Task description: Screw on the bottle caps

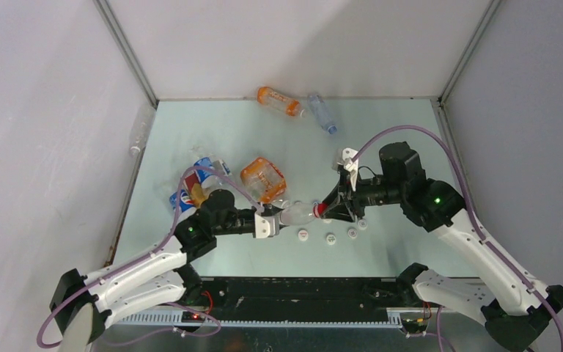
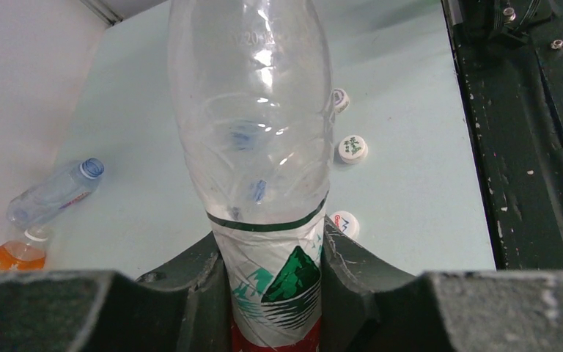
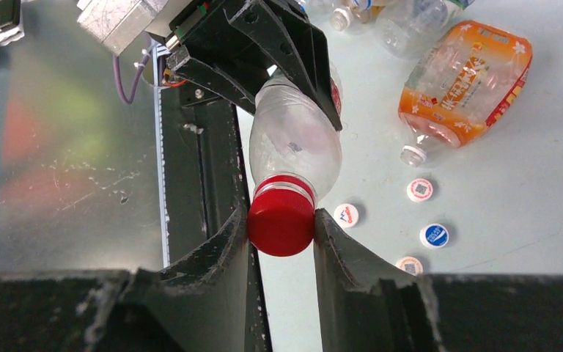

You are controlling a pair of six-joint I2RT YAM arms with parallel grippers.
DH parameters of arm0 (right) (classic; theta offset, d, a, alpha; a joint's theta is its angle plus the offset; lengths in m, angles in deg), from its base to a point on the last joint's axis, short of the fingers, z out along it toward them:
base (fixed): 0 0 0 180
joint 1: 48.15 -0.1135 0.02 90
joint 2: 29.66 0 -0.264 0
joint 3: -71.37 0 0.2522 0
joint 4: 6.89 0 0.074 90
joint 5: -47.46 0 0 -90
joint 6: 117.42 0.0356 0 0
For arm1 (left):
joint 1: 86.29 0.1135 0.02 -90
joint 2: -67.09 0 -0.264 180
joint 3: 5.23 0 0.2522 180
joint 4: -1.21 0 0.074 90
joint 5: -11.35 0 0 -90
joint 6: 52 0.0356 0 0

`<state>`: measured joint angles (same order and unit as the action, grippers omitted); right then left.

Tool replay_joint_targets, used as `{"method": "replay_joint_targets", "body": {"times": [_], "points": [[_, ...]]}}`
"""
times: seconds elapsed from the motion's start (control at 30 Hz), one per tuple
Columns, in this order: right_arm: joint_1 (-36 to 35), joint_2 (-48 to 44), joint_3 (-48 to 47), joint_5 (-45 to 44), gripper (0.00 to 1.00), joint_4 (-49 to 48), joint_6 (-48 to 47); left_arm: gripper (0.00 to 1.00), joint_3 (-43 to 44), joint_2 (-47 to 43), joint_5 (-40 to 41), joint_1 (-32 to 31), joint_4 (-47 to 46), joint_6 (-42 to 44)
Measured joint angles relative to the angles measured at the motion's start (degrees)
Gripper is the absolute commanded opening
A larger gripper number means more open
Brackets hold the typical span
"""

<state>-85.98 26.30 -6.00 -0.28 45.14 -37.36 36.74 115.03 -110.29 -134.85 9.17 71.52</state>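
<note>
My left gripper (image 1: 273,222) is shut on a clear bottle (image 1: 297,213) with a white, green and red label (image 2: 275,290), held tilted above the table's front middle. My right gripper (image 1: 325,209) is shut on the red cap (image 3: 281,224), which sits on that bottle's neck. The bottle's clear shoulder (image 3: 293,139) runs from the cap back to the left gripper's fingers (image 3: 293,48). Loose white caps (image 1: 303,235) (image 1: 330,239) (image 1: 352,233) lie on the table below the bottle. In the right wrist view I see white caps (image 3: 347,214) (image 3: 419,189) and a blue cap (image 3: 434,235).
A crushed orange-labelled bottle (image 1: 263,179) lies behind the held bottle. A blue Pepsi bottle (image 1: 188,193) lies at the left. An orange bottle (image 1: 278,101) and a clear bottle with a blue cap (image 1: 322,113) lie at the back wall. The black base plate (image 1: 300,290) runs along the near edge.
</note>
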Motion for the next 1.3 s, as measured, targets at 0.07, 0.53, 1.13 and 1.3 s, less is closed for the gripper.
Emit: {"method": "replay_joint_targets", "body": {"times": [0.07, 0.53, 1.13, 1.3], "points": [[-0.04, 0.59, 0.0, -0.04, 0.08, 0.33, -0.42, 0.06, 0.09, 0.17, 0.02, 0.15, 0.61, 0.0], [0.31, 2.16, -0.11, -5.46, 0.01, -1.95, 6.4, 0.02, 0.09, 3.08, 7.5, -0.39, -3.41, -0.55], [1.4, 3.26, -0.72, -18.6, 0.0, -8.0, 35.41, 0.02, -3.17, 6.08, 20.79, -3.74, -17.68, -4.31], [1.42, 4.52, -0.72, -22.64, 0.0, -7.76, 43.69, 0.03, -3.17, 7.65, 25.2, -4.7, -18.69, -3.15]]}}
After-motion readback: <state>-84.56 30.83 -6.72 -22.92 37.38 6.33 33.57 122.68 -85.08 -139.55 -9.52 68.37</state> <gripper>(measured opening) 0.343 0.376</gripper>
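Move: The red cap is already between the right pads, with the bottle neck roughly 2 cm to their left and 1 cm lower. From the left hand, which holds the bottle by its label, the cap is about 11 cm right, level fore and aft, and 4 cm up. The nearest white cap lies some 22 cm below the right hand, 10 cm ahead and 3 cm left; the orange bottle is 26 cm ahead, 15 cm left, 19 cm below. Keep the right gripper shut on the red cap and roll it about 40 degrees clockwise, looking along its fingers, swinging the fingertips forward as well. Carry both hands forward together by some 6 to 7 cm, away from the base and over the loose caps; keep the left grip on the bottle's label while that hand turns about 20 degrees counter-clockwise. ##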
